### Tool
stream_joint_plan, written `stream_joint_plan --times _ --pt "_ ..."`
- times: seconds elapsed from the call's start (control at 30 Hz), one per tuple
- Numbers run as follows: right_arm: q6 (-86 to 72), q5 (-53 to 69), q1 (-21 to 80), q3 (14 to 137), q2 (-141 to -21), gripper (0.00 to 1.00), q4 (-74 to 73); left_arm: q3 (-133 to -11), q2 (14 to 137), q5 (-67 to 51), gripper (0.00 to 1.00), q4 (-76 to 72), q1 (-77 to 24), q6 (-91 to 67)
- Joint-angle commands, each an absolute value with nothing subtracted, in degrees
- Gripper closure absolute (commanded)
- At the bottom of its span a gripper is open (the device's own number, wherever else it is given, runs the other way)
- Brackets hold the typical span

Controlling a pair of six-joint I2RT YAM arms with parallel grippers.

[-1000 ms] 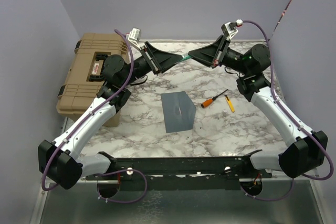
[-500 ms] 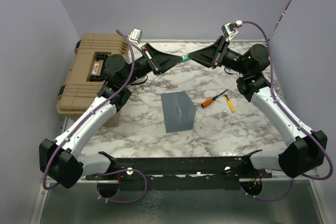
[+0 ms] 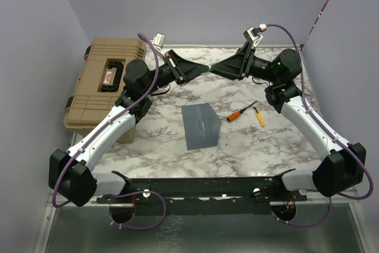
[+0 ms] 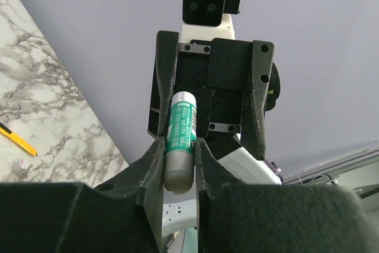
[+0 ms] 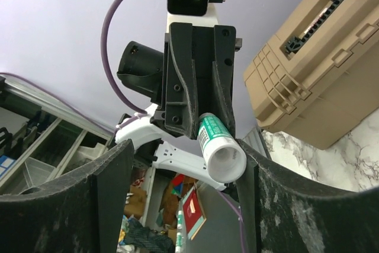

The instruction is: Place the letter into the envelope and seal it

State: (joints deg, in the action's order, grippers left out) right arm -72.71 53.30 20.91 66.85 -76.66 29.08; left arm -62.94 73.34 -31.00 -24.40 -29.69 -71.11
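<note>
The slate grey-blue envelope (image 3: 200, 125) lies flat in the middle of the marble table (image 3: 177, 146). The letter is out of view. Both grippers hang raised at the back centre, tip to tip. My left gripper (image 3: 203, 69) (image 4: 179, 167) is shut on a green-and-white glue stick (image 4: 180, 137) (image 3: 209, 67), gripping its grey lower end. My right gripper (image 3: 216, 68) (image 5: 186, 188) stands open around the stick's white hollow end (image 5: 224, 152), which lies close to the right finger (image 5: 266, 199).
A tan tool case (image 3: 106, 84) (image 5: 320, 57) sits at the table's left edge. An orange-handled screwdriver (image 3: 240, 112) and a yellow utility knife lie right of the envelope. Purple walls enclose the back and sides.
My right gripper's jaws have spread wide off the glue stick. The left jaws have closed onto the stick. Both wrists have drawn slightly closer together at the back.
</note>
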Motion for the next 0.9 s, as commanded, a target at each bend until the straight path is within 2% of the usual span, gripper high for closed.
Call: stream_joint_plan --times 0.0,0.4,0.47,0.63,0.77,0.87 --pt "-74.69 56.73 20.83 67.19 -77.05 0.32 34.36 -63.62 74.46 -32.88 1.00 -24.61 -29.76 -69.13" --pt "-75.93 56.88 20.87 68.03 -79.50 0.48 36.47 -64.31 75.67 -33.80 1.00 -24.61 -30.49 -69.00" --pt "-76.02 56.95 20.91 68.11 -79.76 0.54 36.47 -64.34 75.67 -33.67 1.00 -24.61 -30.52 -68.99" --pt "-77.10 55.77 20.89 67.39 -79.89 0.80 36.90 -64.54 75.51 -33.10 1.00 -24.68 -30.54 -68.43" --pt "-78.03 55.37 20.81 66.85 -80.02 0.96 38.45 -64.76 75.09 -32.77 1.00 -25.16 -30.50 -67.99" --pt "-77.85 55.06 20.85 66.75 -80.06 1.00 38.63 -64.70 74.62 -32.98 1.00 -26.35 -30.50 -67.90"
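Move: The glue stick is already clamped in the left hand, its middle about 2 cm to that hand's right and 1 cm ahead. From the open right hand it lies some 2 cm left, 1 cm ahead and 1 cm below. On the table, roughly 42 cm below the right hand, are the envelope, about 5 cm ahead and 3 cm left, and the screwdriver, 11 cm ahead and 12 cm right. The right hand eases about 1 cm forward and 1 cm down, closing around the glue stick's white end. ##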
